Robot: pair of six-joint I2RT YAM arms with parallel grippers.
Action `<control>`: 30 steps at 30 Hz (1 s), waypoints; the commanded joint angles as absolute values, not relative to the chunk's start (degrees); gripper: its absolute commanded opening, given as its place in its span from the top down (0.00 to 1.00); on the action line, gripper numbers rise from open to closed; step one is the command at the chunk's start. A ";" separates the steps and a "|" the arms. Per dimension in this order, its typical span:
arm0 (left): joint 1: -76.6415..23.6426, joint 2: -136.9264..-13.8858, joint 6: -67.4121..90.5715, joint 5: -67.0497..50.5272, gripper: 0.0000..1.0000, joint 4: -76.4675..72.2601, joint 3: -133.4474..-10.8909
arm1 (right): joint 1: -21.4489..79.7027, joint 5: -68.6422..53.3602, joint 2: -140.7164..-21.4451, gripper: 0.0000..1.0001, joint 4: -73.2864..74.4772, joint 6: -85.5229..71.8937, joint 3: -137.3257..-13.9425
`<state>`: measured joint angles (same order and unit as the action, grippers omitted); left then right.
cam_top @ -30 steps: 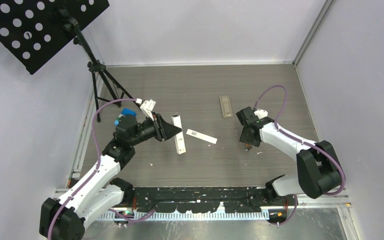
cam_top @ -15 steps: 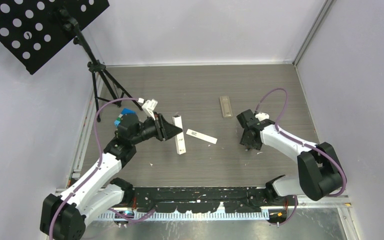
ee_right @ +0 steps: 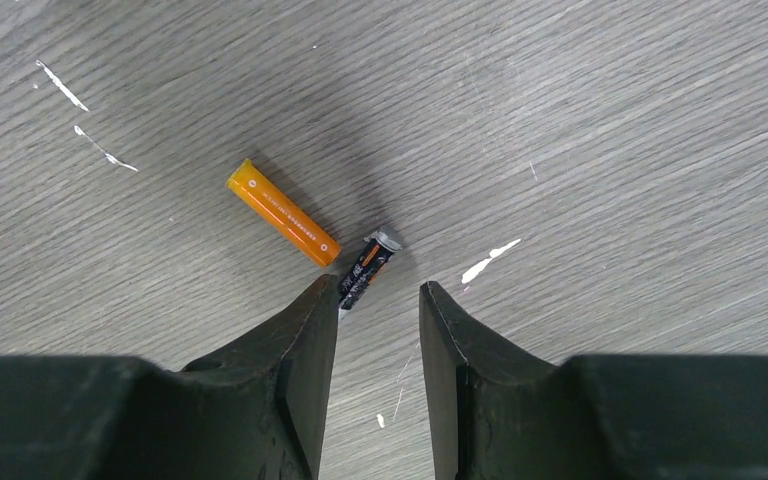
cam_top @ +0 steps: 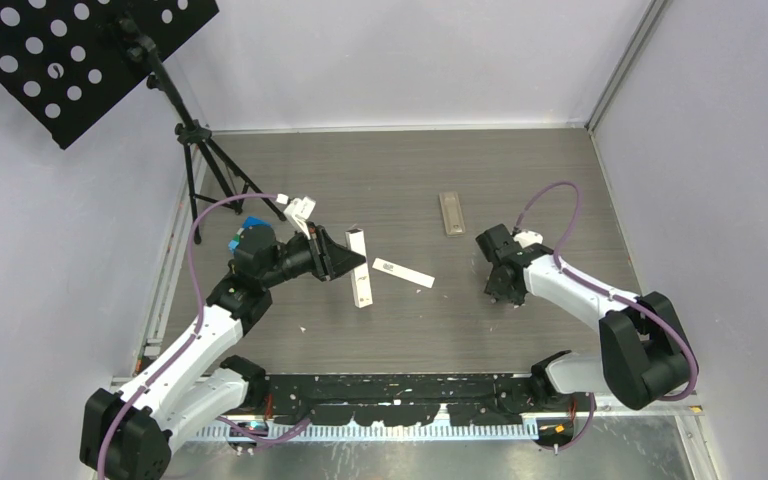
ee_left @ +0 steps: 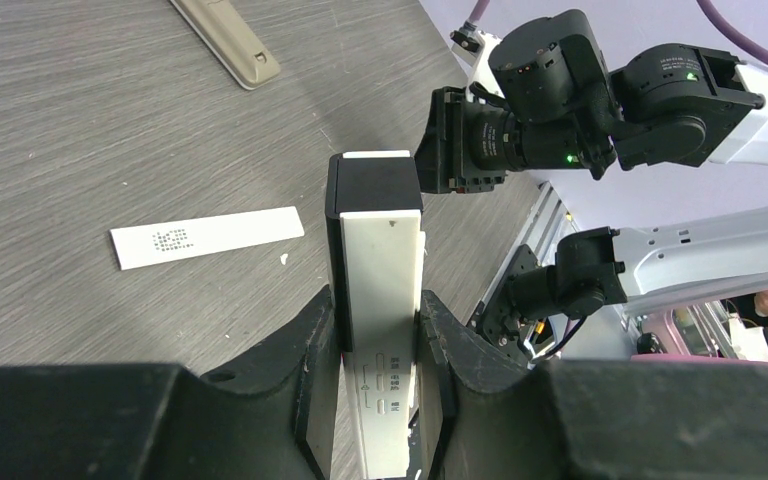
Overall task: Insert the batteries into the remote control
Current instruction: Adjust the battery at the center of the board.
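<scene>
My left gripper (ee_left: 375,300) is shut on the white remote control (ee_left: 375,250), gripping its long sides; the remote's dark open end points away from me. From above, the remote (cam_top: 359,278) lies left of centre at the tip of that gripper (cam_top: 345,262). My right gripper (ee_right: 378,292) is open just above the table, pointing down. Two batteries lie right ahead of its fingertips: an orange one (ee_right: 282,212) and a dark one (ee_right: 365,270), whose near end sits by the left fingertip. From above, the right gripper (cam_top: 501,284) hides both batteries.
A flat white strip with print (cam_top: 403,272) lies right of the remote, also seen from the left wrist (ee_left: 207,235). A beige remote-shaped piece (cam_top: 450,213) lies farther back. A black tripod stand (cam_top: 200,150) occupies the back left corner. Walls enclose the table.
The right gripper has shifted slightly toward the near edge, and its jaws have narrowed a little. The left arm and the remote have not moved.
</scene>
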<state>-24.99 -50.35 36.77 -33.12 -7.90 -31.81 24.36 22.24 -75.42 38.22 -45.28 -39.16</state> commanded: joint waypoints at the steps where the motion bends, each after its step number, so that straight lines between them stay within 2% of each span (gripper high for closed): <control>1: -24.87 -50.08 36.06 -34.38 1.00 -11.41 -33.73 | 24.26 24.47 -74.02 0.59 38.06 -47.04 -38.82; 5: -24.87 -49.92 36.06 -34.36 1.00 -11.19 -33.59 | 24.26 24.91 -73.83 0.60 38.06 -47.32 -38.39; 13: -24.87 -49.15 35.78 -34.10 1.00 -10.24 -33.54 | 24.26 24.33 -73.39 0.74 36.86 -48.79 -37.66; 17: -24.87 -48.85 35.73 -34.10 1.00 -9.62 -33.60 | 24.26 23.19 -73.14 0.77 35.98 -50.26 -36.40; 20: -24.87 -48.36 35.42 -34.06 1.00 -8.96 -33.63 | 24.26 21.95 -72.53 0.85 35.51 -52.60 -35.29; 23: -24.87 -47.82 35.10 -33.76 1.00 -8.45 -33.64 | 24.45 14.75 -69.29 0.99 32.24 -58.52 -32.86; 26: -24.87 -47.39 35.74 -32.96 1.00 -9.18 -32.84 | 26.75 12.83 -66.45 1.00 31.06 -67.38 -30.79; 30: -24.87 -46.77 37.60 -32.48 1.00 -10.84 -30.96 | 34.89 18.06 -63.23 1.00 32.19 -80.97 -30.30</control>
<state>-24.99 -48.38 36.82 -32.95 -7.44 -31.73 28.51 15.59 -66.26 33.39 -64.27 -30.72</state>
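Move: The black battery lies practically between the right hand's open fingertips, about 2 cm below the hand point. The orange battery is about 3 cm ahead and 2 cm left of the right hand at the same height, and the face-down remote control is some 23 cm ahead and 13 cm left. From the left hand, still holding the white box, the black battery is about 35 cm right, 5 cm back and 21 cm lower. Right hand sinks 1 cm, pinches the black battery, then swings about 4 cm left and slightly back, wrist rolling. ##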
